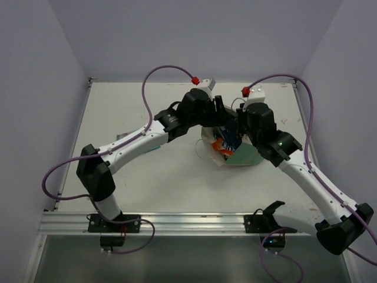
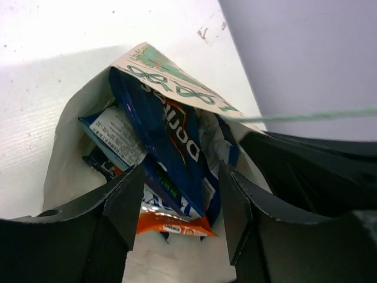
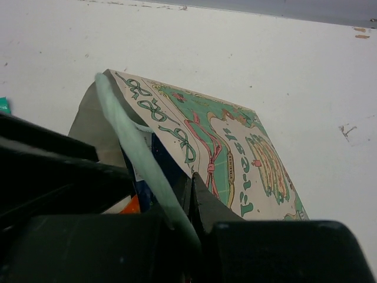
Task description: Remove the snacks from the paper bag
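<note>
The paper bag (image 1: 246, 157) lies on its side mid-table, its mouth toward the left arm. My right gripper (image 3: 197, 186) is shut on the rim of its printed upper panel (image 3: 235, 141) and holds the mouth apart. In the mouth lie several snacks: dark blue packets (image 2: 159, 130) and an orange one (image 2: 171, 224), the orange also seen from above (image 1: 222, 145). My left gripper (image 2: 181, 203) is at the mouth and open. Its fingers (image 2: 126, 203) straddle the lower ends of the blue and orange packets. In the top view the left gripper (image 1: 221, 121) and right gripper (image 1: 242, 138) crowd over the bag.
A mint-green handle strap (image 3: 135, 147) runs across the right wrist view, and the same strap shows in the left wrist view (image 2: 306, 114). A small teal item (image 1: 122, 137) lies on the white table beside the left forearm. Walls enclose the table (image 1: 147, 194) on three sides.
</note>
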You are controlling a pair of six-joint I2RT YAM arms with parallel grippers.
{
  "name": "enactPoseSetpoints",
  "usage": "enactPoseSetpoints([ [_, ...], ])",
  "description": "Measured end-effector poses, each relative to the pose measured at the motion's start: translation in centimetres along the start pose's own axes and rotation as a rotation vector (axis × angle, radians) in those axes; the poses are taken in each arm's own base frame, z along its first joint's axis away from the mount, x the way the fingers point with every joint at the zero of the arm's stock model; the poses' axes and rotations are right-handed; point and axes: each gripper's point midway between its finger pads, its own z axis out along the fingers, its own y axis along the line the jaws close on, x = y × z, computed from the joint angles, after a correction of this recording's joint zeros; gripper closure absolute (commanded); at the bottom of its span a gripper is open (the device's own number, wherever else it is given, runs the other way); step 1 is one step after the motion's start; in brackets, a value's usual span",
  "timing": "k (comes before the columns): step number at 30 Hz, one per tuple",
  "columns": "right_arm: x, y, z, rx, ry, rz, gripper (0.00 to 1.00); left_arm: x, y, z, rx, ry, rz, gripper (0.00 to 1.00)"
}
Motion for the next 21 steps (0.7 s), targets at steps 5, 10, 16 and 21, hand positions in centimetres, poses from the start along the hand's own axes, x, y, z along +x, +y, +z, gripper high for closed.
enactPoseSetpoints([
  [5, 0.1, 0.2, -0.1, -0.013, 0.01, 0.009, 1.0, 2.1, 1.8, 3.7, -0.062, 0.043, -0.012, 0.43],
  [10, 0.1, 0.5, -0.2, -0.029, 0.013, 0.014, 1.0, 2.6, 3.0, 5.9, -0.107, 0.044, -0.011, 0.39],
  [16, 0.1, 0.4, -0.2, -0.027, 0.014, 0.017, 1.0, 2.6, 3.4, 7.8, -0.128, 0.04, -0.01, 0.42],
  [21, 0.2, 0.3, -0.2, -0.022, 0.018, 0.024, 1.0, 3.4, 4.0, 9.8, -0.143, 0.054, -0.023, 0.79],
])
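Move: The blue snack stands in the tilted paper bag, about 4 cm ahead of the left hand, 4 cm to its right and some 12 cm below. The orange snack is roughly level with that hand fore and aft, 1 cm to its right and 13 cm down. The right gripper is some 7 cm to the left hand's right, at its height; from it the blue snack lies about 4 cm ahead, 3 cm left and 12 cm down. Lower the left gripper about 9 cm into the bag's mouth, carrying it some 5 cm forward and nearly as far right, down to the blue snack with the fingers part open; only at the end start closing them. Keep the right gripper still and shut on the bag's rim to hold the mouth open. ##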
